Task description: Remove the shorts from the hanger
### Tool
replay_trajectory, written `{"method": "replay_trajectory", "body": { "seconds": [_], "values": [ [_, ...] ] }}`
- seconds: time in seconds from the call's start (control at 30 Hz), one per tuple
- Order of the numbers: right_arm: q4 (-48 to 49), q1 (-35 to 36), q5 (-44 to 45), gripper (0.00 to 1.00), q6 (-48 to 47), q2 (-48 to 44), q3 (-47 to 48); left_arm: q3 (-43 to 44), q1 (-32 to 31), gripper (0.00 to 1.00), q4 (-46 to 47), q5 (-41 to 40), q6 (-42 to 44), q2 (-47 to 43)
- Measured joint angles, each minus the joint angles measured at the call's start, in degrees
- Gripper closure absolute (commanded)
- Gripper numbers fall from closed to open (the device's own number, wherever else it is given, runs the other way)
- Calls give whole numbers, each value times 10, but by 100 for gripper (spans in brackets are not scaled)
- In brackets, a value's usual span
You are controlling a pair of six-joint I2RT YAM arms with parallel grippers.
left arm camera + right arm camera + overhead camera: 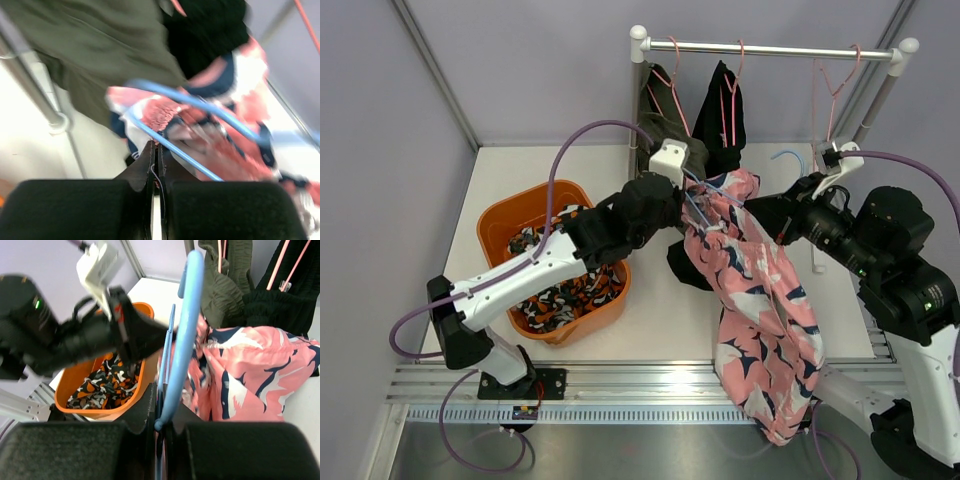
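The pink patterned shorts (760, 310) hang from a blue hanger (790, 158) held over the table's middle. My right gripper (788, 215) is shut on the blue hanger (182, 340) near its hook. My left gripper (695, 200) is shut on the waistband of the pink shorts (165, 112), beside the hanger's blue bars (190, 102). The camouflage shorts (555, 290) lie in the orange tub (500, 225). The olive shorts (655, 115) and the black shorts (725, 115) hang on pink hangers on the rail (770, 48).
A bare pink hanger (835, 85) hangs at the right end of the rail. The rack's posts stand at the back of the table. Grey walls close in the left and back sides. A metal rail runs along the near edge.
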Motion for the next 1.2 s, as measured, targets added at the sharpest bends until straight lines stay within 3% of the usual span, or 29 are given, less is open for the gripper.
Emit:
{"method": "replay_trajectory", "body": {
  "seconds": [0.27,0.7,0.93,1.2],
  "values": [
    [31,0,12,100,5,29,0,-61,-60,100,-15,68,23,-59],
    [76,0,92,100,-2,127,60,-62,-177,100,-28,334,146,-161],
    [88,0,103,100,-2,140,113,-48,-179,100,-63,332,177,-208],
    [180,0,119,100,-2,89,110,12,-179,100,-71,336,200,-235]
  ]
}}
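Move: My left hand already pinches the pink shorts' waistband, with the blue hanger's upper end showing about 5 cm above it. The shorts' middle hangs some 9 cm back from the hand, 13 cm right and 14 cm below. The orange box is level with it, about 30 cm left and 27 cm down; the olive shorts hang some 15 cm ahead and 2 cm left. From my right hand, gripping the hanger's neck, the pink shorts' middle lies about 25 cm below, 1 cm ahead and 1 cm right. I drag the pinched waistband away from the hanger's upper end, my left hand pulling back about 23 cm while the fingers swing some 55 degrees clockwise to point right, then lifting. My right hand keeps its grip on the hanger, pushes it forward about 9 cm, then raises it roughly 10 cm, easing back slightly and tipping up. ##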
